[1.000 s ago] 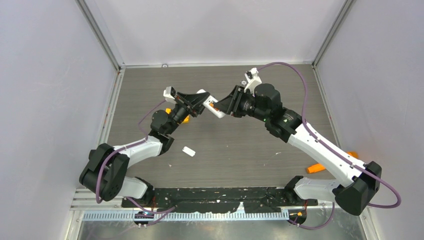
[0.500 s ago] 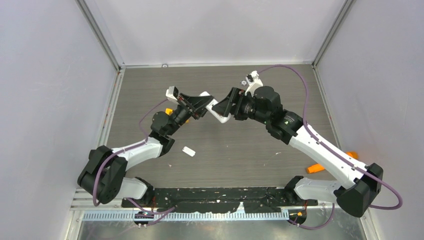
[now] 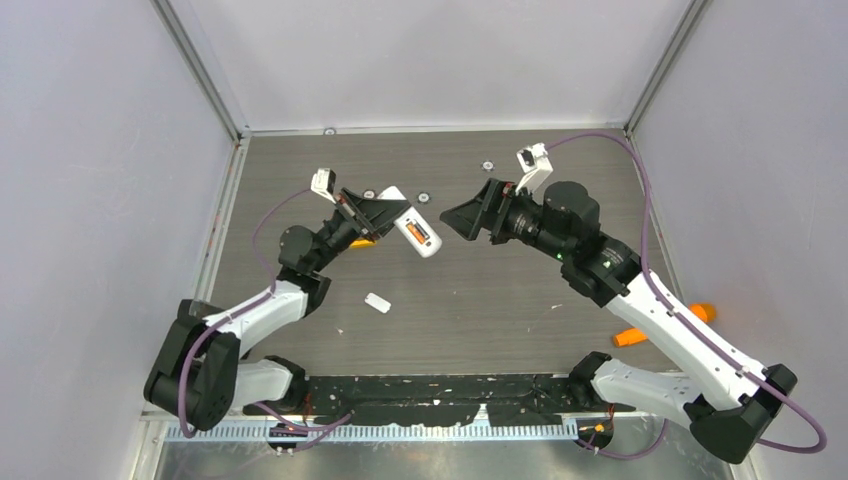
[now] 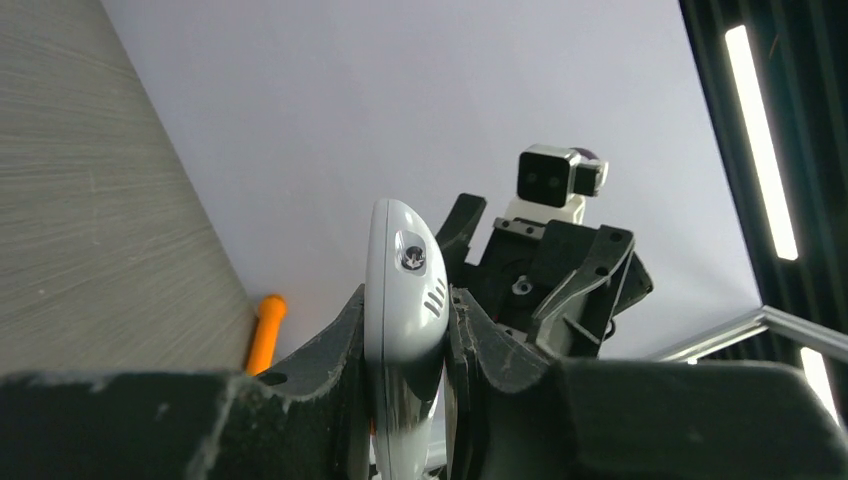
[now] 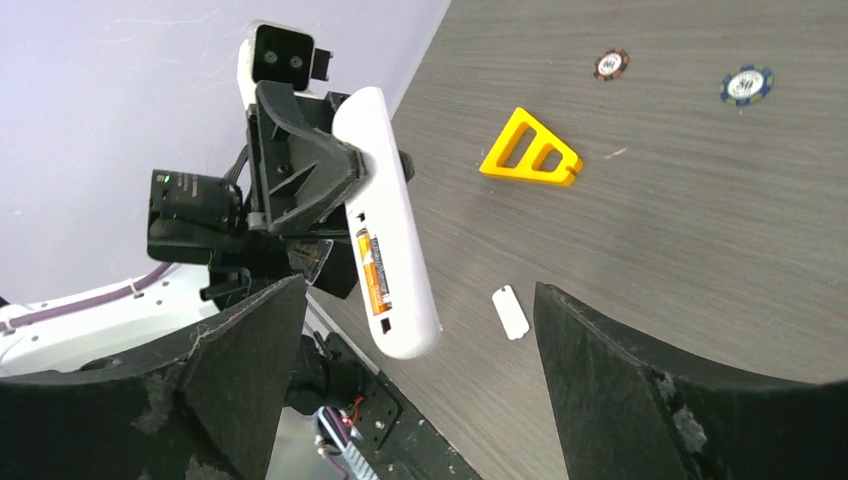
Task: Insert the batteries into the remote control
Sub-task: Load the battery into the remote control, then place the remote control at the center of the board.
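Note:
My left gripper (image 3: 388, 212) is shut on one end of the white remote control (image 3: 413, 232) and holds it in the air above the table. The remote's back faces up with its compartment open, and an orange battery (image 3: 423, 237) sits in it. In the right wrist view the remote (image 5: 385, 215) hangs slantwise with the orange battery (image 5: 373, 270) in the slot. I cannot make out the dark battery. In the left wrist view the remote (image 4: 400, 290) is clamped between the fingers. My right gripper (image 3: 462, 222) is open and empty, a short way right of the remote.
A small white tab (image 3: 377, 302) lies on the table below the remote, also in the right wrist view (image 5: 510, 312). A flat orange triangle (image 5: 530, 150) lies under my left arm. Poker chips (image 3: 488, 166) lie at the back. An orange carrot-shaped stick (image 3: 632, 336) lies near right.
My right gripper has drawn back to the right, off the remote, and now stands open. My left gripper has swung the remote a little left and turned it.

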You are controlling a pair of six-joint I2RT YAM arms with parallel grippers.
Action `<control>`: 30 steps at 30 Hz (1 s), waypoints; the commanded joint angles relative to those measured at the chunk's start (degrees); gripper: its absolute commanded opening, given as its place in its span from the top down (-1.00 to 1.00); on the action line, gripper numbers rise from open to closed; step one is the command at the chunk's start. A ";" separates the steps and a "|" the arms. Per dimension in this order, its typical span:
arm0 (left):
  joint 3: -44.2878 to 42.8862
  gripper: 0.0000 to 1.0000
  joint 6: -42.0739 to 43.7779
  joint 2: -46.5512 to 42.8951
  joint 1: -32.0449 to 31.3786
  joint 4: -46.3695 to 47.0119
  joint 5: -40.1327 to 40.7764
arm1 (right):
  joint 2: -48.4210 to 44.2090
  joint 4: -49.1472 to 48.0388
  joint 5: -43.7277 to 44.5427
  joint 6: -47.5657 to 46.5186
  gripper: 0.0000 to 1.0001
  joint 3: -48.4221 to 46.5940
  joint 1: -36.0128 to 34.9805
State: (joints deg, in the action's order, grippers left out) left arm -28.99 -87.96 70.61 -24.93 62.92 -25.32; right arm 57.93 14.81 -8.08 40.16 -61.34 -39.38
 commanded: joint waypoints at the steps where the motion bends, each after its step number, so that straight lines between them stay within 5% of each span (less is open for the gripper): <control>1: 0.26 1.00 5.39 -2.79 3.55 3.74 -9.76 | -2.15 -3.14 -1.91 -8.37 -0.76 -0.80 0.47; 5: 0.10 1.00 10.74 -7.30 6.07 -2.85 -13.97 | -1.71 -1.39 -1.66 -13.47 -0.73 -1.28 0.60; 11: -3.98 1.00 25.85 -17.06 6.69 -30.88 -12.06 | 2.99 -1.17 -10.23 -18.63 -0.74 -3.46 0.10; 15: -5.33 1.00 27.77 -20.14 6.74 -40.63 -8.60 | 6.27 0.08 -7.62 -25.80 -0.76 -7.82 -6.79; 21: -4.48 1.00 23.84 -23.11 6.73 -44.70 -3.70 | 14.63 4.01 2.21 -34.12 -0.78 -15.60 -17.18; 30: -4.10 1.00 19.44 -26.14 6.79 -47.37 -1.05 | 22.34 7.62 8.95 -39.19 -0.77 -20.66 -21.98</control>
State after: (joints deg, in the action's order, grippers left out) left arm -32.12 -66.24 45.93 -18.35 15.64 -27.97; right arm 78.59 20.43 -4.29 5.13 -78.37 -59.92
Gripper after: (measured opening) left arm 0.256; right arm 0.888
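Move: The remote control, already gripped by the left hand, has its open battery bay about 7 cm to the right hand's left, 2 cm back and slightly lower; from the left hand's own grip the bay is about 3 cm right and 4 cm back. On the table some 34 cm below the right hand lie the white battery cover, about 17 cm left and 2 cm back of it, and the yellow triangle, some 24 cm left and 16 cm ahead. The remote control is carried left about 5 cm, also back and down some 3 cm each, while the left fingers keep their grip and tip down towards level. The empty right hand first shifts only slightly, then sweeps about 12 cm left, somewhat back, after the battery bay, closing the gap; its fingers stay wide open, swing counter-clockwise and roll with the hand's left side sinking. ##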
